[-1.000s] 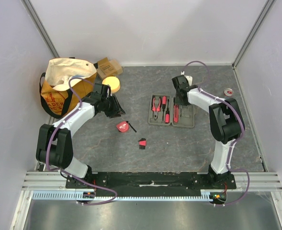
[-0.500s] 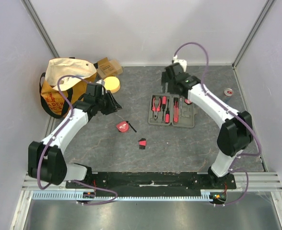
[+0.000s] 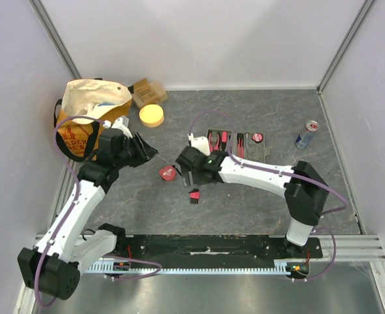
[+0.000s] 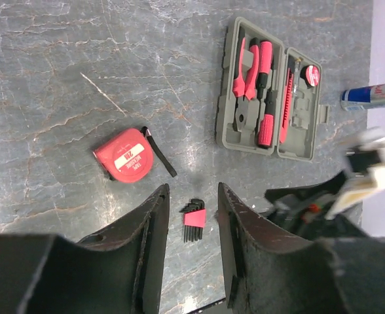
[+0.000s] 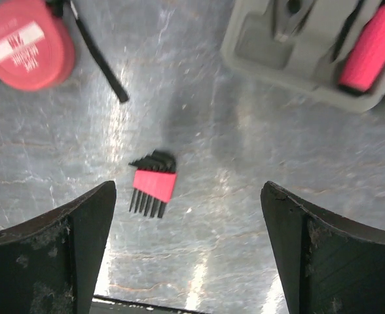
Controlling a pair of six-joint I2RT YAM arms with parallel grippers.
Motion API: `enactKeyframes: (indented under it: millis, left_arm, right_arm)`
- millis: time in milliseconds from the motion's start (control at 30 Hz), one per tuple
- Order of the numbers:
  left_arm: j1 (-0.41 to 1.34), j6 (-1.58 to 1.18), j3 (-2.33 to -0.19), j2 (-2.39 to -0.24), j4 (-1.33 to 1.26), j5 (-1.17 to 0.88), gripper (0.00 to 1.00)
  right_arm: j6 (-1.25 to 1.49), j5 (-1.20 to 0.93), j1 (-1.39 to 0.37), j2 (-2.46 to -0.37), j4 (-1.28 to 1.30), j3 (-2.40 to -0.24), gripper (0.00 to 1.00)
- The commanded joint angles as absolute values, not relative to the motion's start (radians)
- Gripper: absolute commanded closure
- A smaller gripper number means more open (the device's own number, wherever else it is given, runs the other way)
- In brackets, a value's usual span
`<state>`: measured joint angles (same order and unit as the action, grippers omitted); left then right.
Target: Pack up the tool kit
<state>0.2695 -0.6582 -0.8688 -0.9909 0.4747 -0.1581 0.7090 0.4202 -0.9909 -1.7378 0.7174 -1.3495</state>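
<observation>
The tool kit's grey-green case (image 3: pixel 248 149) lies open, holding red-handled pliers (image 3: pixel 213 139), screwdrivers and a small red disc (image 3: pixel 257 137). A red hex key set (image 3: pixel 194 195) lies on the table in front of it. My right gripper (image 3: pixel 188 176) hovers open over the hex keys (image 5: pixel 153 180), which lie near its left finger. The case's corner (image 5: pixel 291 55) shows at top right of that view. A red tape measure (image 3: pixel 167 173) lies left of the hex keys. My left gripper (image 3: pixel 150 152) is open and empty, high above the table, framing the hex keys (image 4: pixel 194 220) and looking at the case (image 4: pixel 245 134).
An orange-and-cream tote bag (image 3: pixel 81 121) stands at the back left, with a cardboard box (image 3: pixel 148 91) and a yellow disc (image 3: pixel 152 115) beside it. A drinks can (image 3: pixel 305 134) stands right of the case. Walls close in the table on three sides.
My right arm swung from the case's far side to the front left, over the hex keys, and its gripper opened. The red disc now lies in the case. My left arm drew back leftward.
</observation>
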Motion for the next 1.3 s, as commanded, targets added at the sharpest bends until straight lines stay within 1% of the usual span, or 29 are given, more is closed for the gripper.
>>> enactKeyframes:
  millis: [0,133,300,400,800,933,1100,1267]
  left_arm:
    - [0.264,-0.615,-0.828,-0.898,0.515,-0.149,0.57]
    - [0.264,-0.627,-0.786,-0.822,0.526,-0.190,0.57]
    - [0.264,-0.641,-0.733,-0.752,0.554,-0.219,0.57]
    - [0.264,-0.643,-0.712,-0.720,0.568,-0.229,0.57]
    - [0.264,-0.624,-0.701,-0.713,0.572,-0.236,0.57]
    - [0.265,-0.617,-0.683,-0.733,0.568,-0.252,0.57]
    - [0.264,-0.609,-0.673,-0.738,0.557,-0.262,0.57]
    - [0.264,-0.604,-0.670,-0.738,0.552,-0.270,0.57]
  right_arm:
    - [0.882,0.453,-1.055,-1.795,0.761,-1.362,0.02]
    - [0.937,0.396,-1.074,-1.813,0.729,-1.315,0.02]
    - [0.977,0.376,-1.089,-1.842,0.686,-1.296,0.02]
    - [1.011,0.362,-1.089,-1.871,0.681,-1.299,0.11]
    - [1.025,0.394,-1.095,-1.960,0.687,-1.351,0.27]
    - [1.034,0.408,-1.094,-1.976,0.698,-1.355,0.30]
    - [1.045,0.400,-1.094,-1.991,0.701,-1.351,0.36]
    - [1.061,0.390,-1.094,-1.987,0.701,-1.338,0.51]
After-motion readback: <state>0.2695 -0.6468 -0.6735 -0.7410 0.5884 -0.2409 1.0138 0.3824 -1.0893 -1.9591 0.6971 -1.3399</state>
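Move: The hex key set lies on the table about 9 cm below the right hand, some 4 cm back and 3 cm to its left. Of its neighbours, the tape measure lies about 5 cm ahead of that hand and 13 cm to its left, and the open tool case's middle about 13 cm ahead and 13 cm to its right, both roughly at table height. From the left hand the hex key set is some 7 cm back, 14 cm right and 19 cm below. Down to the hex key set comes the wide-open right hand, sinking about 8.5 cm while easing back and a little left, its fingers tipping some 10 degrees steeper and turning slightly clockwise. Once low, it nearly stops and the fingers narrow to roughly half open, one either side of the red holder. The left hand, still part open, draws back some 6.5 cm and ends lower. ##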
